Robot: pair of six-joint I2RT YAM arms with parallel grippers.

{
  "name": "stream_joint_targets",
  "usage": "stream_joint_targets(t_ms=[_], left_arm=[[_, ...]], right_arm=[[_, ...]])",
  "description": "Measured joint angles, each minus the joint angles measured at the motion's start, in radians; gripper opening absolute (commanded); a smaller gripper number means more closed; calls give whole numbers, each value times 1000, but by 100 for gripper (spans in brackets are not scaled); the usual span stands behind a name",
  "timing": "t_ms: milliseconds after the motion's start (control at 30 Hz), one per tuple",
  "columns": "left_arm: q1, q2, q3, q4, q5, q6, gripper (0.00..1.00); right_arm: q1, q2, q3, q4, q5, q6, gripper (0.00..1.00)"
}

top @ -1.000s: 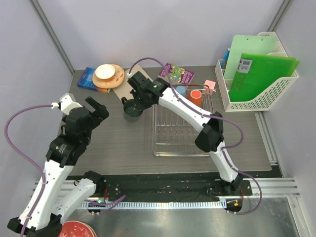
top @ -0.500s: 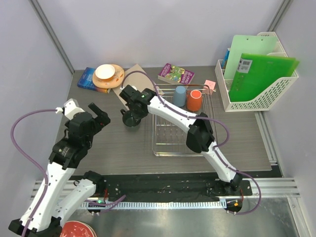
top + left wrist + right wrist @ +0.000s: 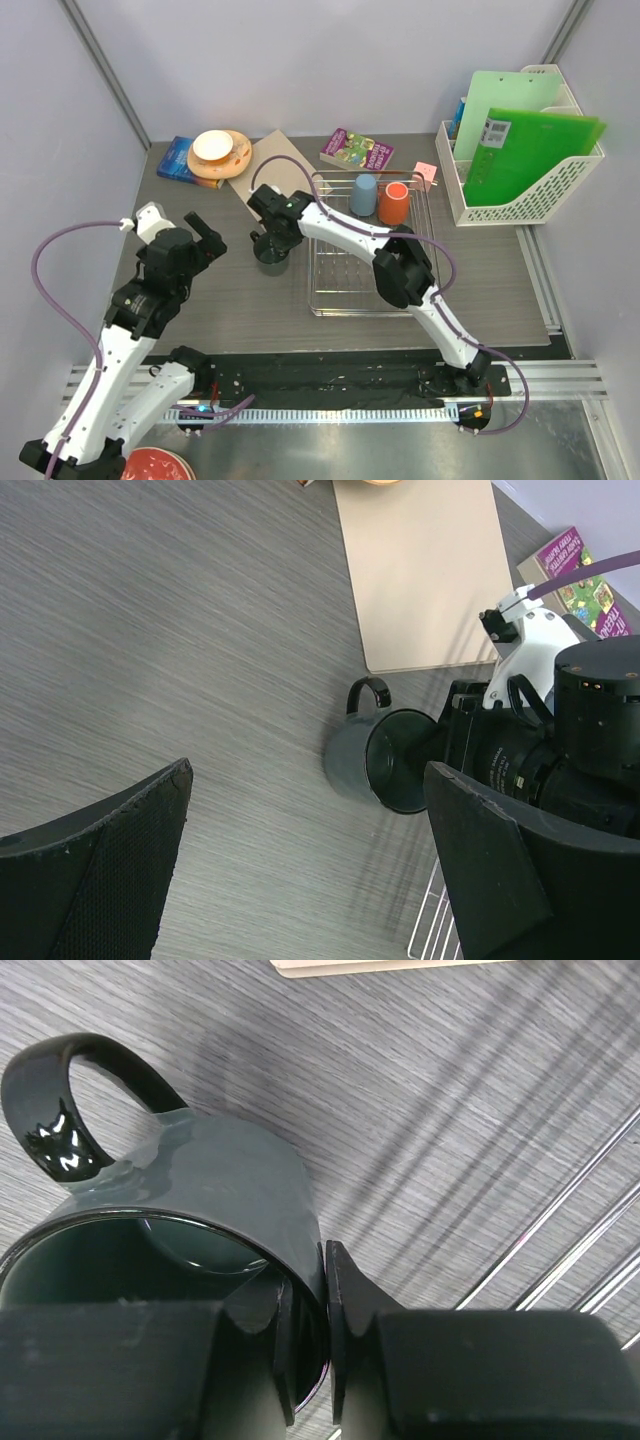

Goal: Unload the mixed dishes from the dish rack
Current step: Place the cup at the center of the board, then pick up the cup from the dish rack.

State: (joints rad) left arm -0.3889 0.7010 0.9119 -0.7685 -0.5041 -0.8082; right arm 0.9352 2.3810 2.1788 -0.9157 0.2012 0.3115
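Observation:
A grey handled mug (image 3: 271, 256) hangs low over the table just left of the dish rack (image 3: 313, 290); whether it touches the table I cannot tell. My right gripper (image 3: 277, 238) is shut on its rim, one finger inside and one outside, as the right wrist view shows on the mug (image 3: 220, 1175) and gripper (image 3: 326, 1290). My left gripper (image 3: 206, 236) stands open further left, with nothing between its fingers; in its wrist view the gripper (image 3: 305, 780) faces the mug (image 3: 352, 765). A light-blue cup (image 3: 363, 194) and an orange cup (image 3: 394, 203) stand at the rack's far end. Speckled plates (image 3: 236, 160) bearing a white bowl (image 3: 212, 147) sit at the far left.
A tan board (image 3: 270, 158) lies behind the mug, next to a blue book (image 3: 180, 162). A purple book (image 3: 357, 150) and a pink note (image 3: 426, 172) lie behind the rack. A white lattice basket (image 3: 520, 195) with green folders stands at the right. A red plate (image 3: 155, 466) shows at the bottom.
My right gripper has carried the mug toward the near side and lower, staying left of the rack. The left arm has drawn back slightly, still open.

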Motion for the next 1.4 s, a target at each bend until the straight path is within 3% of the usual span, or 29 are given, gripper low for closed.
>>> stream_joint_targets(t_ms=[67, 267, 467, 600, 800, 900, 1067, 1233, 1400], left_arm=[[0, 7, 0, 1, 0, 0, 96], [0, 19, -2, 5, 9, 0, 99], [0, 12, -35, 29, 36, -4, 100], [0, 3, -43, 36, 48, -3, 100], [0, 10, -55, 62, 70, -16, 100], [0, 18, -74, 74, 87, -29, 100], [0, 34, -114, 93, 123, -45, 100], [0, 81, -124, 112, 163, -54, 100], [0, 104, -124, 126, 187, -56, 100]], right_arm=[[0, -10, -22, 22, -2, 3, 38], [1, -56, -85, 49, 8, 8, 52], [1, -176, -95, 48, 56, 5, 57], [2, -357, -142, 68, 171, -8, 58], [-24, -753, -510, 275, 446, -42, 58], [-134, -887, -750, 383, 488, 5, 59], [-343, -928, -1034, 470, 516, 60, 69], [-326, -929, -1169, 612, 521, 40, 79], [-324, -911, -1159, 726, 525, 14, 82]])
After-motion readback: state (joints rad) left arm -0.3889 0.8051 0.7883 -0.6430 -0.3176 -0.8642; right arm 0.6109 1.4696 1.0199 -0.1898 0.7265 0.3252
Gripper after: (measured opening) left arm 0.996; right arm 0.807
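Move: The right fingers still pinch the right rim of the grey cup, whose middle lies about 4 cm left of that hand and 4 cm lower. From the right hand, the orange cup is some 28 cm right and 13 cm ahead; the blue cup is about 20 cm right and 14 cm ahead, both near hand height. The rack's middle is 21 cm right, 3 cm ahead. From the left hand the grey cup lies roughly 15 cm right, 8 cm ahead and 20 cm below. Opening first, the right hand lets go of the grey cup's rim, rises over 20 cm, then arcs right by nearly 30 cm over the rack and sinks about 12 cm towards the orange cup, fingers tipping up and turning clockwise, each some 35 degrees, while spreading wider. The open left hand eases down and right towards the grey cup. ##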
